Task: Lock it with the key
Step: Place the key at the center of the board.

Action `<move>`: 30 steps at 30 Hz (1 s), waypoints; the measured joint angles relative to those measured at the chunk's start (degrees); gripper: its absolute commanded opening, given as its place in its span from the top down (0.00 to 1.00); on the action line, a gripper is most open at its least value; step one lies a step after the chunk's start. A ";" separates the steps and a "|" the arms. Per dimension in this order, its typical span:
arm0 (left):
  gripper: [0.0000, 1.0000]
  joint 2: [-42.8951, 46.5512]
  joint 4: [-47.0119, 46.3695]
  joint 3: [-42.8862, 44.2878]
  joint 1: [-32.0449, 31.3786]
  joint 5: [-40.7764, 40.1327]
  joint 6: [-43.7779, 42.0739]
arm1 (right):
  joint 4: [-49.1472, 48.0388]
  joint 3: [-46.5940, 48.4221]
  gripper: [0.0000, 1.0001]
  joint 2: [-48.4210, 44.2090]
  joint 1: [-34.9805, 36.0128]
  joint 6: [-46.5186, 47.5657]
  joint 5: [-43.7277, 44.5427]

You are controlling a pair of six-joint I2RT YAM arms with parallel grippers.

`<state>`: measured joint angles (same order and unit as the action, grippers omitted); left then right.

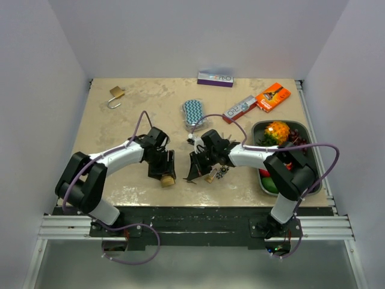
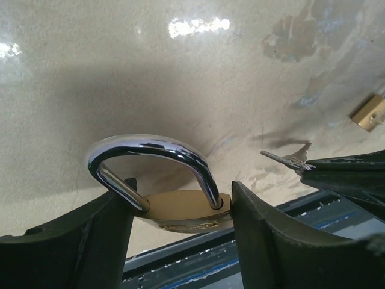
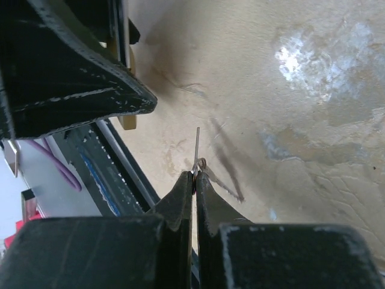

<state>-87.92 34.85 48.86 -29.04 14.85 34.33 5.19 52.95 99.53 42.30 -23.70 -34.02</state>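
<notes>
My left gripper (image 1: 163, 172) is shut on a brass padlock (image 2: 183, 212) by the sides of its body, held low over the table near the front edge. Its steel shackle (image 2: 150, 146) arches toward the wrist camera and both legs meet the body. The keyhole is hidden. My right gripper (image 1: 196, 170) is shut on a small silver key (image 3: 197, 144) whose blade sticks out past the fingertips toward the left gripper. The key (image 2: 286, 160) is a short gap to the right of the padlock, apart from it. A second key hangs from its ring.
A second padlock (image 1: 115, 95) lies at the far left. A small brass piece (image 1: 209, 177) lies by the right gripper. A striped pouch (image 1: 194, 112), purple box (image 1: 215, 79), orange packet (image 1: 273, 97) and a metal tray (image 1: 305, 127) of fruit sit to the back and right.
</notes>
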 measured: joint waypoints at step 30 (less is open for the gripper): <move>0.65 -8.83 2.84 8.20 -7.10 -8.94 -0.57 | -5.35 0.52 0.70 5.16 -1.84 -7.45 -1.95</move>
<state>-96.75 37.69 57.06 -36.14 5.91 33.76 -0.16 53.47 104.68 40.47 -31.16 -35.97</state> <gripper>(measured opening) 0.654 0.269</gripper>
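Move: The key, already pinched in the right fingers, is to go down on the board about 3 cm to their left, 1 cm farther out and some 3 cm below. From the right hand, the padlock held in the left gripper is about 10 cm left and 1 cm nearer the base; the small brass padlock lies 7 cm to the right, level with it, 4 cm below. From the left hand, that key spot is about 8 cm right, 1 cm ahead and 3 cm below. Lower the right gripper about 1.5 cm with the key, ease it just over 1 cm forward close above the board, settle it down again, then open the fingers about a quarter to let go of the key. Meanwhile keep the left grip on the padlock and bring it roughly 2 cm right towards the key, slightly forward and down, tipping the fingers some 10 degrees nearer vertical. ##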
